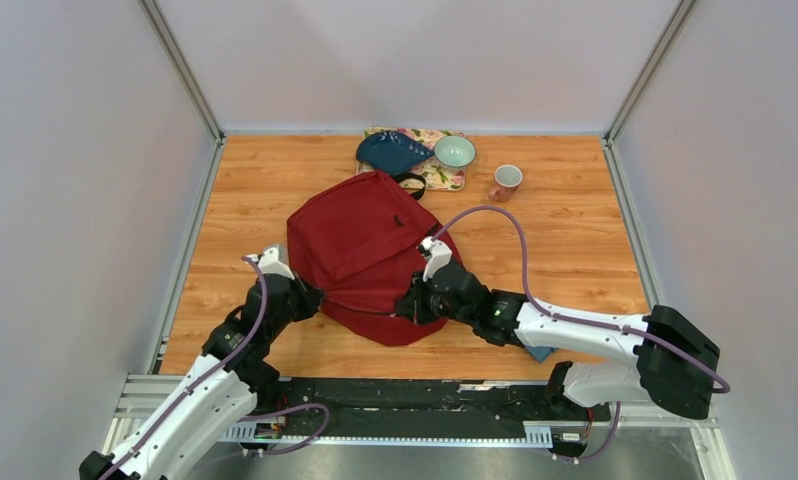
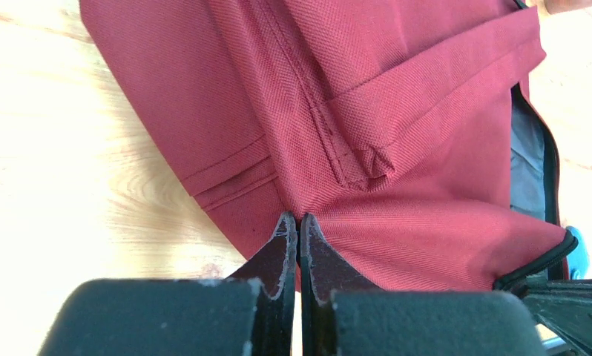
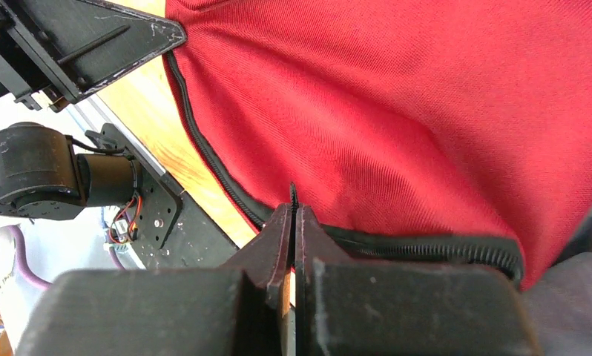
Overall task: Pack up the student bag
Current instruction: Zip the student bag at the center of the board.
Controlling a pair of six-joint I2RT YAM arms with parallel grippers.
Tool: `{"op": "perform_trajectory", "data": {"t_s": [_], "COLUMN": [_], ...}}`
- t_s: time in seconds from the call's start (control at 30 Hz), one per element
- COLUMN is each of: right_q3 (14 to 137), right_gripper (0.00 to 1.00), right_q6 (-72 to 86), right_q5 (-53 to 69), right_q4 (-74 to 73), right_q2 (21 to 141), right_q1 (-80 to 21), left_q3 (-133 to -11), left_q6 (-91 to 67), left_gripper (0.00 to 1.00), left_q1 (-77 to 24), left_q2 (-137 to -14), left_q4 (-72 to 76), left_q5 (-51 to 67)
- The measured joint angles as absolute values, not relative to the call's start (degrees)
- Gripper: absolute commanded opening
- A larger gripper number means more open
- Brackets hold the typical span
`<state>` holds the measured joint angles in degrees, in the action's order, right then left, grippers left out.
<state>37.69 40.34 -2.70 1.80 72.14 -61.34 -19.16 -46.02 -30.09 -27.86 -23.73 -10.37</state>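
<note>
The student bag (image 1: 360, 250), dark red with black zippers, lies flat in the middle of the wooden table. My left gripper (image 1: 312, 297) is at its lower left edge. In the left wrist view that gripper (image 2: 299, 216) is shut, and the red fabric (image 2: 397, 133) puckers toward its tips. My right gripper (image 1: 412, 300) is at the bag's lower right edge. In the right wrist view it (image 3: 293, 209) is shut on the black zipper edge (image 3: 426, 248), with a thin black strip standing up between its tips. The bag's grey lining (image 2: 527, 170) shows through an open zipper.
A floral tray (image 1: 445, 179) at the back holds a dark blue pouch (image 1: 390, 151) and a pale green bowl (image 1: 455, 151). A mug (image 1: 506, 181) stands to its right. A small blue item (image 1: 540, 352) lies under my right arm. Grey walls enclose the table.
</note>
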Motion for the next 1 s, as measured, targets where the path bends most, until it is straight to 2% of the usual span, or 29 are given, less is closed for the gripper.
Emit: {"op": "perform_trajectory", "data": {"t_s": [0.03,0.07,0.1,0.13,0.2,0.23,0.3,0.7,1.0], "right_q3": [37.52,37.47,37.47,37.45,37.43,37.43,37.43,37.43,37.43], "right_gripper": [0.0,0.0,0.0,0.0,0.0,0.0,0.0,0.0,0.0], "right_q6": [40.45,40.58,40.69,40.77,40.95,41.15,41.21,41.21,41.19], "right_q5": [-2.96,-2.98,-2.98,-2.87,-2.46,-2.22,-1.87,-0.95,-0.93], "right_q4": [1.85,1.85,1.96,2.02,2.02,2.04,2.15,2.48,2.48], "right_q2": [71.83,71.68,71.68,71.68,71.7,71.77,71.96,72.34,72.34], "right_q1": [-61.21,-61.1,-61.04,-61.04,-61.04,-61.04,-61.04,-61.04,-61.04], "left_q3": [-19.38,-19.49,-19.55,-19.55,-19.57,-19.57,-19.57,-15.14,-13.56], "left_q6": [-45.67,-45.41,-45.06,-44.66,-44.16,-44.18,-45.12,-62.94,-68.01], "left_gripper": [0.07,0.18,0.4,0.51,0.7,0.74,0.77,0.79,0.79], "left_q1": [-29.26,-28.51,-27.64,-26.94,-25.98,-25.74,-25.45,-25.41,-28.45], "left_q2": [-27.86,-27.92,-28.03,-28.25,-28.95,-29.23,-29.5,-19.66,-23.07], "left_q4": [-24.08,-24.29,-24.4,-24.43,-24.43,-24.47,-24.47,-22.48,-23.77], "left_q5": [-9.91,-9.37,-8.47,-7.44,-5.87,-4.93,-2.42,8.01,9.06]}}
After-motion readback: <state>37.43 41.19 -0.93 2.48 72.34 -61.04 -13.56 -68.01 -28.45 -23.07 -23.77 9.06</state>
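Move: The left hand, shut on the cloth at the left end of the student bag's zip, has the next stretch of zip edge about 6 cm to its right, 4 cm back and 2 cm lower. From that hand, the zip pull in the right fingers is some 13 cm right and 4 cm back, and the bag's middle is 9 cm right and 8 cm ahead. From the right hand, that stretch of zip edge lies about 7 cm left, level fore and aft and slightly lower. The left fingers open wide and let go of the bag's cloth, then the hand travels about 6 cm in all, rightward and back along the zip edge towards the right hand, hopping up some 2 cm and sinking again while it rolls left side down by about 25 degrees and tips down, to end open about the zip edge. The right hand stays put with its fingers still shut on the zip pull, holding that end while the left one shifts its grip. ##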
